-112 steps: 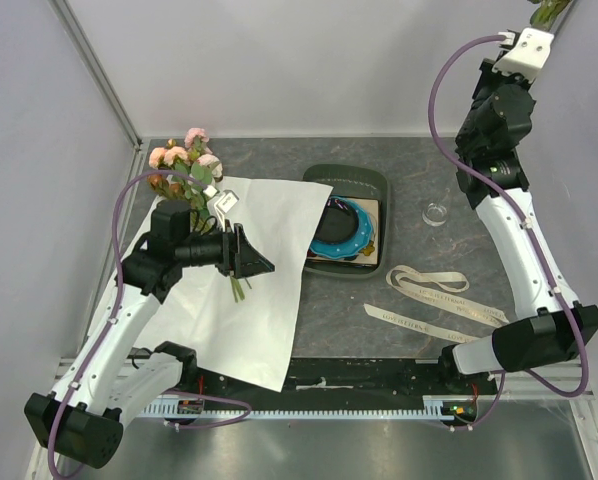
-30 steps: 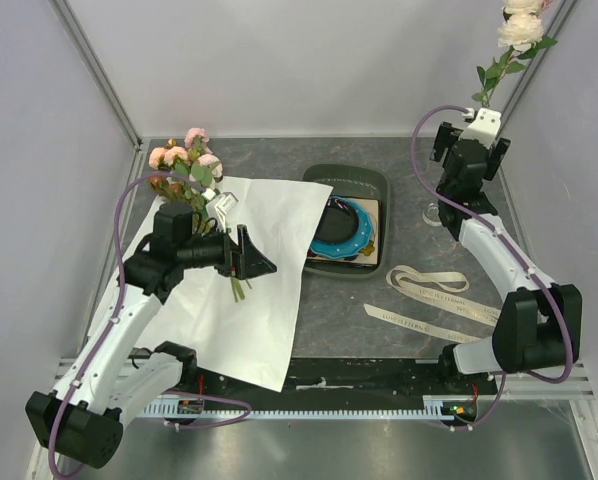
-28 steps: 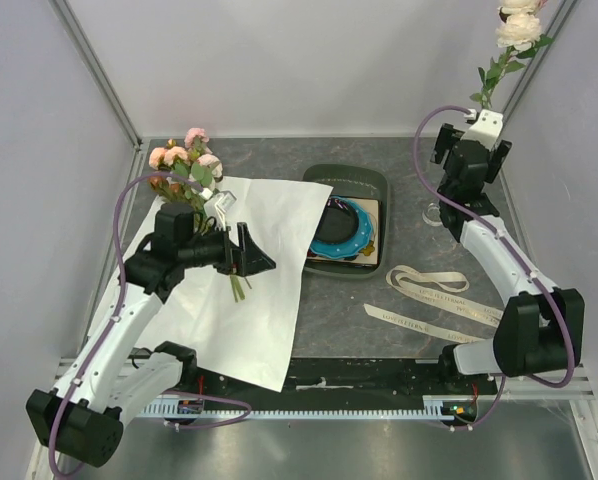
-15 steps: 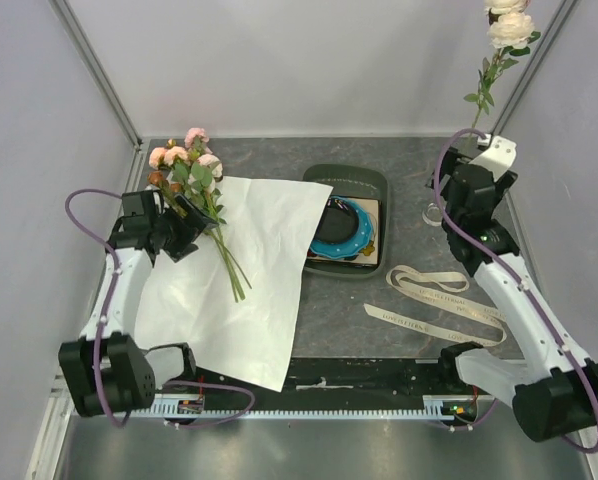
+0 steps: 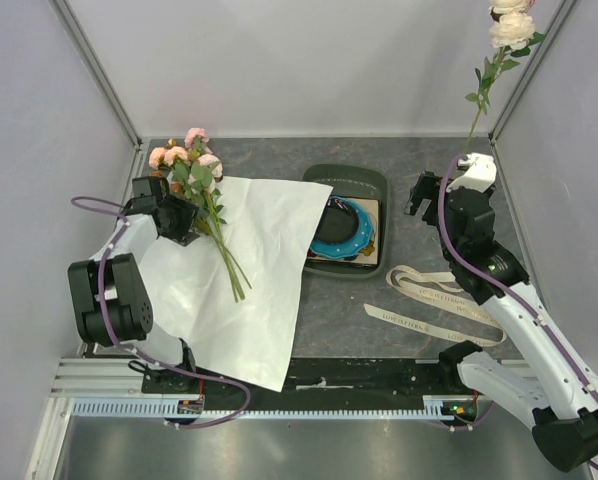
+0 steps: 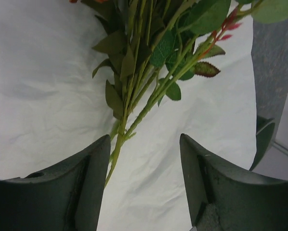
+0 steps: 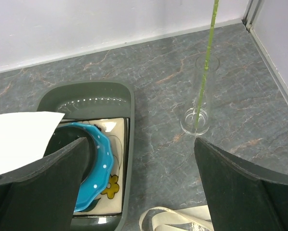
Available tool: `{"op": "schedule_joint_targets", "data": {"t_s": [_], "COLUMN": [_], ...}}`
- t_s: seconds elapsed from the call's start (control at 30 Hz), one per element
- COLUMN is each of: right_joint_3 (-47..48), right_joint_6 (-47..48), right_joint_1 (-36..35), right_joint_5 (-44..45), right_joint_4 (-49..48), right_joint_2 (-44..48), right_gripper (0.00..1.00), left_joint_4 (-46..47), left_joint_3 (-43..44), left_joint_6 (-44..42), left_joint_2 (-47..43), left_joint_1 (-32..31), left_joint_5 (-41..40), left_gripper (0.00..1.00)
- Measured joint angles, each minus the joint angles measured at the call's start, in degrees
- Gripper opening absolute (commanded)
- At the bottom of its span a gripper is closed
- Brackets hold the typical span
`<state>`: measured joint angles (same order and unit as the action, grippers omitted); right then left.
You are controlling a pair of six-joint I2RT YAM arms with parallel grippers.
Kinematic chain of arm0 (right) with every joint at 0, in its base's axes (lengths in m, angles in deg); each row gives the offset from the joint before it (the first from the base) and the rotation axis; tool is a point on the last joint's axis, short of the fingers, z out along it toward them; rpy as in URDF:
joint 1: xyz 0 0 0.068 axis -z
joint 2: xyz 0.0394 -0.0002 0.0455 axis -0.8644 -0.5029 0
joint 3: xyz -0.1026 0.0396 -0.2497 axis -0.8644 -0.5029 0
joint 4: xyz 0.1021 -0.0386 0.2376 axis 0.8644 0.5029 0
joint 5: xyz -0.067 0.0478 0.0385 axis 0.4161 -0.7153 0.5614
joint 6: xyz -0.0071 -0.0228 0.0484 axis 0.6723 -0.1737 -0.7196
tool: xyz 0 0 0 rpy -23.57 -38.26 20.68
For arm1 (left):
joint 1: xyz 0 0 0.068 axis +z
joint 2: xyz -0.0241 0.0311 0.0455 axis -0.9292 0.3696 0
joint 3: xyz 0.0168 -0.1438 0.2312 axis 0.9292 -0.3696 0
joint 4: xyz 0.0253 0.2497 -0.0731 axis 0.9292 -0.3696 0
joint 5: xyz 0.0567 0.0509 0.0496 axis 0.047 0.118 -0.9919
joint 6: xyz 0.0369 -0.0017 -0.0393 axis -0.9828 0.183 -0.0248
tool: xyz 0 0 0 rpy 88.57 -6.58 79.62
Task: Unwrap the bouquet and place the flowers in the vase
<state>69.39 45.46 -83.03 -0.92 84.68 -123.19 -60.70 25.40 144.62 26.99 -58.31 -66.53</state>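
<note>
The bouquet is unwrapped: pink and peach flowers [image 5: 192,162] lie on the flat white paper [image 5: 249,300], their green stems [image 6: 134,91] running down it. My left gripper [image 5: 182,222] hovers open over the upper, leafy stems, with one stem just inside its left finger [image 6: 93,168]. The clear glass vase [image 7: 196,122] stands on the grey table and holds one stem [image 7: 209,38]. That stem carries the cream rose [image 5: 509,28] high at the back right. My right gripper [image 7: 140,144] is open and empty, left of the vase. In the top view my right arm [image 5: 469,230] hides the vase.
A dark green tray [image 5: 324,180] with a blue-rimmed plate [image 5: 341,238] sits mid-table, between paper and vase [image 7: 52,98]. Cream ribbon strips [image 5: 431,282] lie on the table in front of the right arm [image 7: 182,221]. White walls close in at the back and both sides.
My left arm swung from the middle of the paper to its left edge, near the leafy stems, and its jaws stayed about as open as before. My right arm drew down and toward the front left; the cream rose stayed standing.
</note>
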Motion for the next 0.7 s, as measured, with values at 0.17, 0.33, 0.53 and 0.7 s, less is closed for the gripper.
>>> {"op": "schedule_joint_targets", "data": {"t_s": [0.17,0.33,0.53,0.7], "right_joint_3": [0.02,0.09,0.31,0.31], "right_joint_6": [0.96,1.38,1.01,0.20], "right_joint_1": [-0.09,-0.09,-0.09,-0.20], "right_joint_5": [-1.40,-2.03,-3.89,-6.08], "right_joint_4": [1.70,2.05,2.05,2.08], "right_joint_2": [2.27,4.04,3.41,2.38], "right_gripper": [0.98,0.98,0.98,0.98], "left_joint_4": [1.62,1.86,2.29,2.73], "left_joint_3": [4.33,5.49,5.77,5.81], "left_joint_6": [2.62,3.63,4.04,4.20], "left_joint_2": [8.55,14.16,15.76,16.11], "left_joint_1": [0.57,0.92,1.31,1.55], "left_joint_5": [0.39,0.85,1.42,1.77], "left_gripper": [0.55,0.52,0.34,0.20]}}
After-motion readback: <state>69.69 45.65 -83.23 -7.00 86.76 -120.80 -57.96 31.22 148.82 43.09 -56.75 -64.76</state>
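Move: The bouquet's leafy stems, where the left fingers will shut, lie about 3 cm ahead of the left hand, 1 cm to its left and 6 cm below. The flower heads are some 21 cm ahead and 6 cm left of that hand; the cut stem ends are about 15 cm back and 7 cm right of it. From the right hand the stems lie roughly 56 cm left, 7 cm ahead and 26 cm below. The left hand drops about 6 cm, easing 3 cm forward, and closes its fingers around the bouquet's leafy stems. ##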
